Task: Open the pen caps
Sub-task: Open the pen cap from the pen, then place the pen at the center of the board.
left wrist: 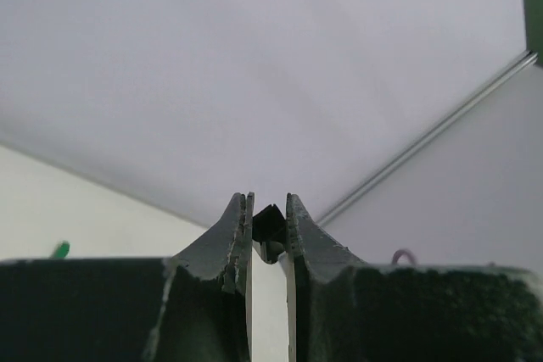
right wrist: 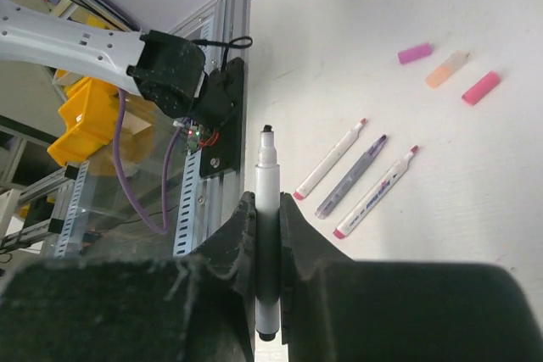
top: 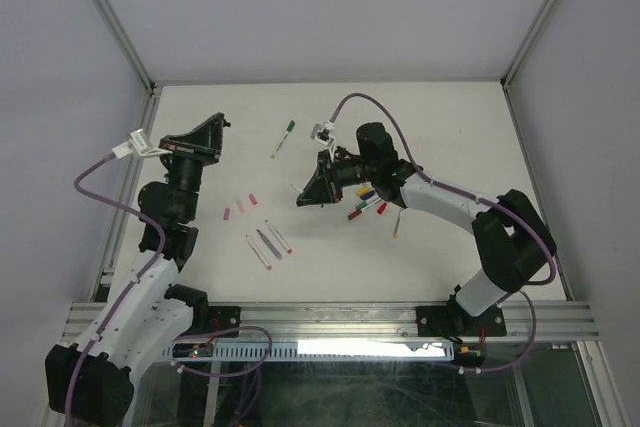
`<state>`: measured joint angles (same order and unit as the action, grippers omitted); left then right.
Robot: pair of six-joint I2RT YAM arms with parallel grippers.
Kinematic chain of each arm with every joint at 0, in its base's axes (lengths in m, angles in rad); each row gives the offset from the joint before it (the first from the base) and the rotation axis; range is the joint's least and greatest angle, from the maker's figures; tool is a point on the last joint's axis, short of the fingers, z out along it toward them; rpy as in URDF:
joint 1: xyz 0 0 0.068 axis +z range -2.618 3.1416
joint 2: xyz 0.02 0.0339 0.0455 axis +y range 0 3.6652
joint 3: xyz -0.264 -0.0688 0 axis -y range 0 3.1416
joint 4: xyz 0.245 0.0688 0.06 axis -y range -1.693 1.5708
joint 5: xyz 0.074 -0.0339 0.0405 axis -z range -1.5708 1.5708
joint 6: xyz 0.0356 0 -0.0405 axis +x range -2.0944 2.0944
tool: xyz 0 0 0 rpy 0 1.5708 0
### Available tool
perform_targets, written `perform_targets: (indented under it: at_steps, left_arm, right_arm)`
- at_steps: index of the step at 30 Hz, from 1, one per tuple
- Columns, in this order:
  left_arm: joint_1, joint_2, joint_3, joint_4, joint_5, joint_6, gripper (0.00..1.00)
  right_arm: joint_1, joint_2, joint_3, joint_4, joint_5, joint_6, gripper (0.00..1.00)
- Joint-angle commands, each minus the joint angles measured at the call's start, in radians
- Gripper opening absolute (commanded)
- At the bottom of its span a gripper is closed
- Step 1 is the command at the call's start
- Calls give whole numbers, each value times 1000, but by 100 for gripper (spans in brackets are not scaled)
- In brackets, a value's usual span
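My right gripper (top: 305, 197) (right wrist: 264, 203) is shut on a grey-barrelled pen (right wrist: 267, 177), held above the table; the pen's black tip is bare. My left gripper (top: 218, 125) (left wrist: 270, 203) is raised at the left. Its jaws are nearly together, pinching a small black pen cap (left wrist: 270, 223) at the tips. Three uncapped pens (top: 268, 244) (right wrist: 352, 175) lie side by side on the table. Loose pen caps lie nearby: purple (right wrist: 415, 53), peach (right wrist: 447, 69) and pink (right wrist: 480, 88). A green-capped pen (top: 282, 139) lies farther back.
A cluster of pens with red, yellow and blue ends (top: 368, 202) lies under the right forearm, and one more pen (top: 398, 225) lies beside it. The aluminium rail (top: 330, 319) runs along the near table edge. White walls close off the back and both sides.
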<state>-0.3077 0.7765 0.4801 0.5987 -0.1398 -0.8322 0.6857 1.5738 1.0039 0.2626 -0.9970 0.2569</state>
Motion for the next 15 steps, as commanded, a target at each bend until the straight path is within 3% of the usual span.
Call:
perform_targets:
  at_steps: [1, 3, 9, 15]
  left_arm:
    - [63, -24, 79, -55, -51, 15, 0]
    - [77, -34, 56, -65, -22, -6, 0]
    - [85, -22, -32, -224, 163, -8, 0]
    - [85, 86, -134, -269, 292, -8, 0]
  right_arm:
    - [17, 35, -7, -9, -27, 21, 0]
    - [32, 55, -2, -25, 16, 8, 0]
    - [89, 161, 122, -289, 266, -87, 0]
    - [175, 238, 204, -369, 584, -15, 0]
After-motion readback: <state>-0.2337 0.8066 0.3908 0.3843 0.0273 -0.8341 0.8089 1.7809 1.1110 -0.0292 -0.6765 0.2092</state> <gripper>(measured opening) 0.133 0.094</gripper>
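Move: The left hand holds the black cap high over the cap row: the pink cap lies about 32 cm below, 5 cm ahead and 2 cm left. The orange cap is 3 cm ahead and 6 cm left; the purple cap is level with the hand, 9 cm left. From the right hand, which holds the uncapped pen, the printed white pen is some 8 cm left, 3 cm ahead and 20 cm below, with the purple pen 3 cm farther left and 2 cm nearer the base. Both grippers stay shut, the left still pinching the black cap and the right the uncapped pen, already apart. The left rises slightly leftward, then swings back and drops towards the pink cap, ending about 11 cm lower with its fingers tipped down nearly 20 degrees; the right sinks as far, easing left towards the printed white pen, its fingertips dipping some 20 degrees. ##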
